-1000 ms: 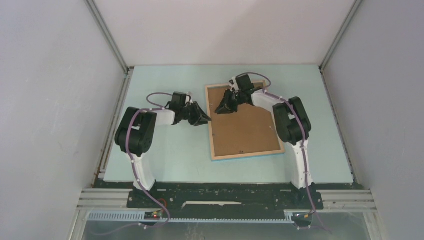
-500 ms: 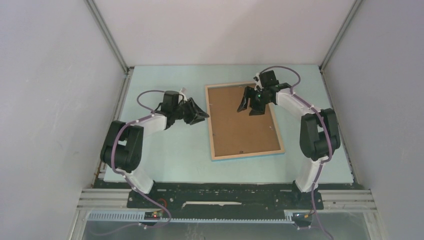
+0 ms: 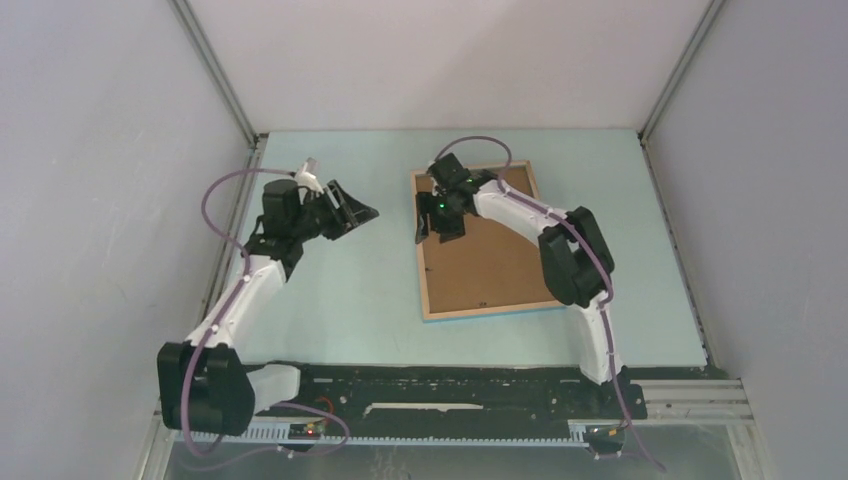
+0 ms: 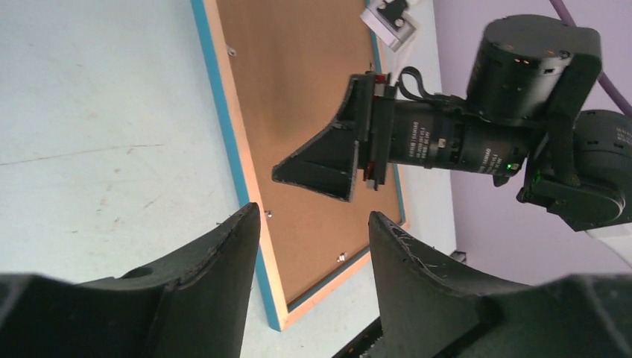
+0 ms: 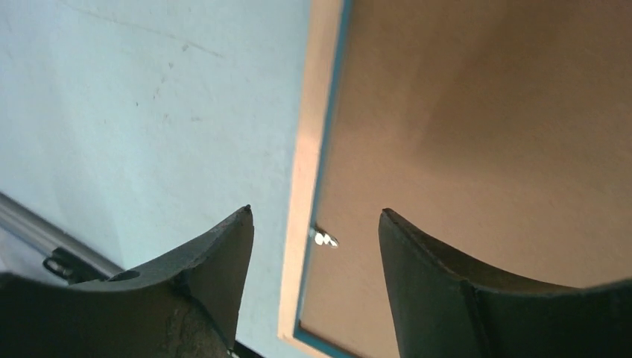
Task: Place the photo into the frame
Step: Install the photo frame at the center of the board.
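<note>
The frame (image 3: 490, 308) lies face down on the pale table, light wood rails up, with a turquoise edge (image 4: 223, 104) showing. A brown backing board (image 3: 490, 260) fills it. The photo is hidden. My right gripper (image 3: 432, 225) hovers open over the frame's left rail (image 5: 317, 112), with a small metal tab (image 5: 324, 239) between its fingers and nothing held. My left gripper (image 3: 360, 212) is raised left of the frame, open and empty. In the left wrist view, the left gripper (image 4: 314, 214) looks across at the right gripper (image 4: 320, 160) above the board (image 4: 298, 82).
White enclosure walls stand close on the left, right and back. An aluminium rail (image 3: 225, 250) runs along the table's left side and a black mounting rail (image 3: 440, 385) along the near edge. Bare table (image 3: 340, 290) lies between the left arm and the frame.
The left arm has swung back and to the left, away from the frame's edge, and its jaws have widened. The right gripper opened, then crossed to the frame's left rail.
</note>
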### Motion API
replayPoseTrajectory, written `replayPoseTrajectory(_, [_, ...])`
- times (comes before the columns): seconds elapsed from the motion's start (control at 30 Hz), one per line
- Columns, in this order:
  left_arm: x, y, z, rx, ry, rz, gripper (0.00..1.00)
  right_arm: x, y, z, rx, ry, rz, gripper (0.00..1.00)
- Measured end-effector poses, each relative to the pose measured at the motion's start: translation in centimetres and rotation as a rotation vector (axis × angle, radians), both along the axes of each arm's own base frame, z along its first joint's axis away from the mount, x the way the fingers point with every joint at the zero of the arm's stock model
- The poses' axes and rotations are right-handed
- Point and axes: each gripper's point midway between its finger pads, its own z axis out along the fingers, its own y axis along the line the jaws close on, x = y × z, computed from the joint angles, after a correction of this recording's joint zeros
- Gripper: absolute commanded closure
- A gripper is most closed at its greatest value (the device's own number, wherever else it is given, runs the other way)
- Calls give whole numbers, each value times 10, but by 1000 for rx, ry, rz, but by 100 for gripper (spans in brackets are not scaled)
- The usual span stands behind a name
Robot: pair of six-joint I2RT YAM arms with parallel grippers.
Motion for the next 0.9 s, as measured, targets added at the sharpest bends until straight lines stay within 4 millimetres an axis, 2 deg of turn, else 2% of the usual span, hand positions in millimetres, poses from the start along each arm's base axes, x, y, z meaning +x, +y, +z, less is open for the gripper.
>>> replayPoseTrajectory(0.13, [-6,19,9,48,-40,37,39,10,29,-6,-53,-26,21,39])
replayPoseTrajectory(0.27, [-13,33,-1,77,-25,71,38,13,44,-18,-117,-32,30,47])
replayPoseTrajectory(0.43, [-25,41,-24,97,31,88,38,8,44,-30,-192,-27,31,48])
replayPoseTrajectory(0.5, [-28,41,-30,99,47,87,38,7,40,-33,-221,-29,25,51])
replayPoseTrajectory(0.63, [-28,41,-31,103,47,85,38,7,35,-37,-265,-34,20,58])
replayPoseTrajectory(0.77, [-29,41,-30,103,46,85,38,12,35,-36,-284,-54,15,71])
replayPoseTrajectory(0.9, [-27,47,-30,102,45,103,38,14,39,-34,-310,-86,24,70])
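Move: The frame's left strip, just beyond my right hand, has its middle about 4 cm to the left, 1 cm ahead and 4 cm below. The brown backing board filling the frame centres some 10 cm to my right hand's right, level with it. A small metal clip sits about 5 cm back and 3 cm left, and the frame's near-left corner is 16 cm back and 3 cm left. From my left hand that strip lies about 11 cm right, 3 cm ahead and 17 cm below. I bring my right hand about 4 cm left and 3 cm down onto the frame's left strip, tipping the fingers nearly 20 degrees steeper and closing them from wide to about the strip's width, one on each side. Meanwhile my empty, open left hand backs away from the frame, some 5 cm left, then also back and down. ##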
